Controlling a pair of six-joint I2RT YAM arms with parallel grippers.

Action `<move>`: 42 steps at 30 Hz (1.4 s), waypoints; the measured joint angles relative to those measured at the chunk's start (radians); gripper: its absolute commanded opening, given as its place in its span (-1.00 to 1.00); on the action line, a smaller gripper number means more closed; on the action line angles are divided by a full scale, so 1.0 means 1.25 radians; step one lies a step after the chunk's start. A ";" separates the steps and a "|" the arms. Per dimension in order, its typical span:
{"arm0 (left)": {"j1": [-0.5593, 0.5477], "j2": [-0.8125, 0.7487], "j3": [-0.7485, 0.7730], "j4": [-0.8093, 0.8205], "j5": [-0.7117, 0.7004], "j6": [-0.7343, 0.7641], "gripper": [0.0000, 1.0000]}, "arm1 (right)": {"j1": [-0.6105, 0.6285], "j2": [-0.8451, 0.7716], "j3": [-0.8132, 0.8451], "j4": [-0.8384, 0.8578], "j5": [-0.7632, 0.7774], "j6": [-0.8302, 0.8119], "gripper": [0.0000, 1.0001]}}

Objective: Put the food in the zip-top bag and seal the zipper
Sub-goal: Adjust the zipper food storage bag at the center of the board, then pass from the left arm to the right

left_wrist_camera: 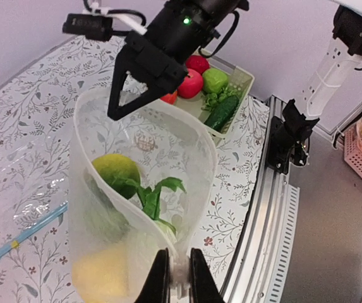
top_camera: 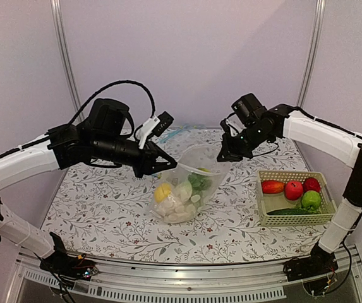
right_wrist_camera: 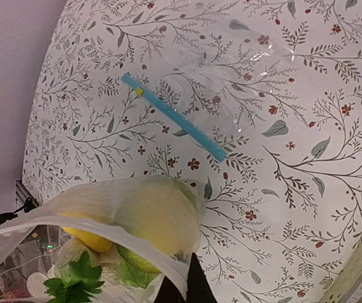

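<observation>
The zip-top bag (top_camera: 184, 189) hangs open between my two grippers above the table. My left gripper (top_camera: 168, 163) is shut on its left rim, and in the left wrist view the fingertips (left_wrist_camera: 179, 271) pinch the plastic. My right gripper (top_camera: 220, 158) is shut on the right rim (right_wrist_camera: 186, 290). Inside the bag lie the food pieces: a yellow lemon (top_camera: 162, 191), a white cauliflower (top_camera: 179, 211), a green fruit (left_wrist_camera: 114, 169) and the radish's green leaves (left_wrist_camera: 152, 192). The zipper (right_wrist_camera: 105, 228) along the mouth stands apart, unsealed.
A cream basket (top_camera: 264, 218) at the right holds red fruits (top_camera: 293, 189), a green apple (top_camera: 311, 199) and a dark cucumber (top_camera: 291, 211). A second clear bag with a blue strip (right_wrist_camera: 174, 117) lies flat at the back of the floral tablecloth.
</observation>
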 measured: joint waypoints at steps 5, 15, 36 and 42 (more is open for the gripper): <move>0.027 -0.045 -0.049 0.012 -0.016 -0.007 -1.00 | 0.002 -0.131 0.046 -0.068 0.058 -0.014 -1.00; 0.031 -0.029 -0.143 0.163 0.009 -0.060 -1.00 | 0.000 -0.184 -0.005 -0.175 0.208 -0.016 -1.00; 0.031 0.025 -0.191 0.296 0.076 -0.105 -1.00 | -0.026 -0.310 -0.056 -0.115 0.194 -0.135 0.67; 0.031 0.025 -0.191 0.298 0.094 -0.107 -1.00 | 0.049 -0.367 -0.060 0.000 0.025 -0.252 0.64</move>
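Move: The right hand is pinching the rim on the bag's right side; the food bag's middle hangs about 11 cm to its left, 5 cm nearer the base and 9 cm lower. The vegetable basket is some 27 cm to this hand's right, 5 cm back and 16 cm below; the spare bag's blue strip lies 16 cm left, 3 cm farther out and 19 cm down. From the left hand, holding the opposite rim, the bag's middle is about 6 cm ahead, 6 cm right and 18 cm below. Up about 10 cm with the pinched rim, then down and across to its right, the right hand carries the bag's side towards the basket, opens and lets go of the rim, and rises clear some 12 cm, swinging back and left with its fingers tipping back in towards the base. The left hand keeps its pinch, first easing left and forward, then sinking about 4 cm as it returns right. ##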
